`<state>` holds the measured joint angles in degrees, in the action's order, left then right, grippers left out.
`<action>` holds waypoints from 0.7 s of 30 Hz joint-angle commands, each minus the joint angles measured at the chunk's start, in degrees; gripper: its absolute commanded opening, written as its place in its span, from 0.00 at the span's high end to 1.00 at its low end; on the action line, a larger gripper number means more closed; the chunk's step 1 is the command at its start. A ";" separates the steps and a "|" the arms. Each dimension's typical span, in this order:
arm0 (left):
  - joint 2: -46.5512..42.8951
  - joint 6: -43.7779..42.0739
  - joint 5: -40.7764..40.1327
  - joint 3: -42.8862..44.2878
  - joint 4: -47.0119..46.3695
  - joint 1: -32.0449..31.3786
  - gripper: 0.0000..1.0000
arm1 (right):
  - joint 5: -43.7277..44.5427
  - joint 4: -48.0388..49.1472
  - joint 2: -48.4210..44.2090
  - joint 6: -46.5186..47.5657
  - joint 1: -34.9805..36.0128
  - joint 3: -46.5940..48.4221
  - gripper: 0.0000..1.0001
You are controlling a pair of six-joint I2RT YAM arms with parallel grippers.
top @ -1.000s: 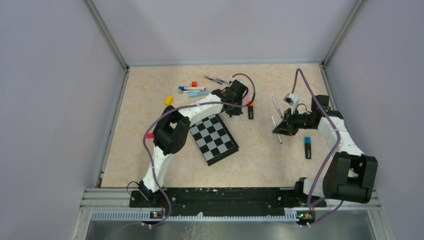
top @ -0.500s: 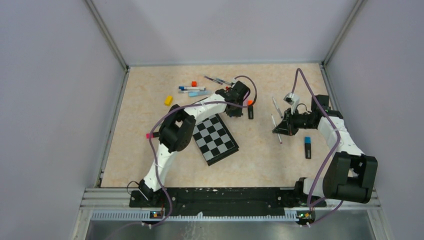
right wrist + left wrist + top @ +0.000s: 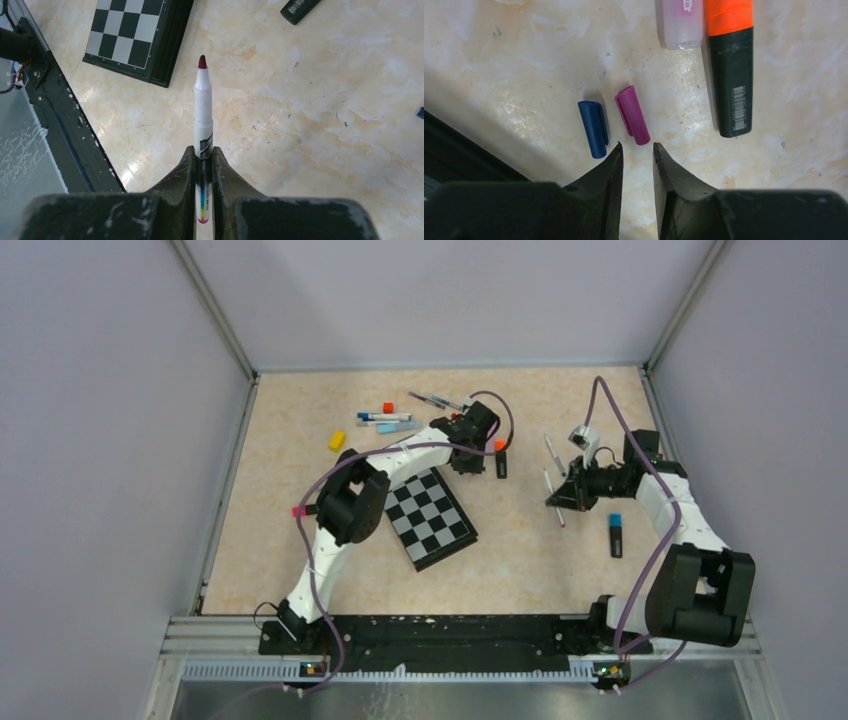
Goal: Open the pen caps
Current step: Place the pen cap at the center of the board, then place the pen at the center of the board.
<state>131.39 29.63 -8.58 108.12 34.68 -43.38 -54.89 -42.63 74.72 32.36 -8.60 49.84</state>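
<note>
In the left wrist view a blue pen cap point(image 3: 593, 129) and a magenta pen cap point(image 3: 632, 121) lie loose on the table, side by side. My left gripper point(image 3: 637, 148) hovers just short of them, open with nothing between its fingers. Beyond them lies a black highlighter point(image 3: 734, 85) with its orange cap point(image 3: 727, 15) on, next to a pale pink highlighter point(image 3: 681, 22). My right gripper point(image 3: 203, 152) is shut on a white marker point(image 3: 203, 110), whose dark red tip point(image 3: 202, 62) is bare and points forward above the table.
A black-framed checkerboard point(image 3: 430, 518) lies mid-table. Several pens point(image 3: 385, 420) and an orange-red cube point(image 3: 388, 407) sit at the back left, beside a yellow block point(image 3: 337, 441). A blue-capped highlighter point(image 3: 615, 535) lies to the right of my right gripper point(image 3: 556, 498). Walls enclose three sides.
My left gripper's jaws have parted, and the left arm's elbow has shifted a little to the right. The right arm has held still with the marker.
</note>
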 commanded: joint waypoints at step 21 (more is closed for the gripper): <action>-61.33 -11.04 6.27 -58.47 -38.65 2.71 0.01 | 22.68 6.90 12.80 -3.91 -2.91 16.37 0.99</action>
<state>76.64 19.18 -4.82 57.06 6.72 -42.09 -36.40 -37.01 82.28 29.76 -11.14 59.92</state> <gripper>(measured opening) 0.983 0.057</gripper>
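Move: Just beyond the left fingertips lies the magenta cap, already free, about 2 cm ahead, 1 cm right and 3 cm below; the blue cap is some 3 cm left of the magenta one and level with it. The orange marker sits roughly 3 cm ahead and 9 cm right, the board's middle 7 cm back and 14 cm left. From the right hand, which holds the uncapped magenta pen, the blue pen lies about 15 cm ahead, 4 cm right, 10 cm below; the orange marker, 14 cm ahead, 12 cm left. Leaving the magenta cap, the left hand lifts about 16 cm, swings back and left some 9 cm each way over the board, tilts its fingers outward by about 30 degrees and opens wide. The right hand keeps its pinch on the magenta pen and carries it first right, then mostly forward, about 7 cm each way, towards the blue pen's right side, fingers tipping steeper. ##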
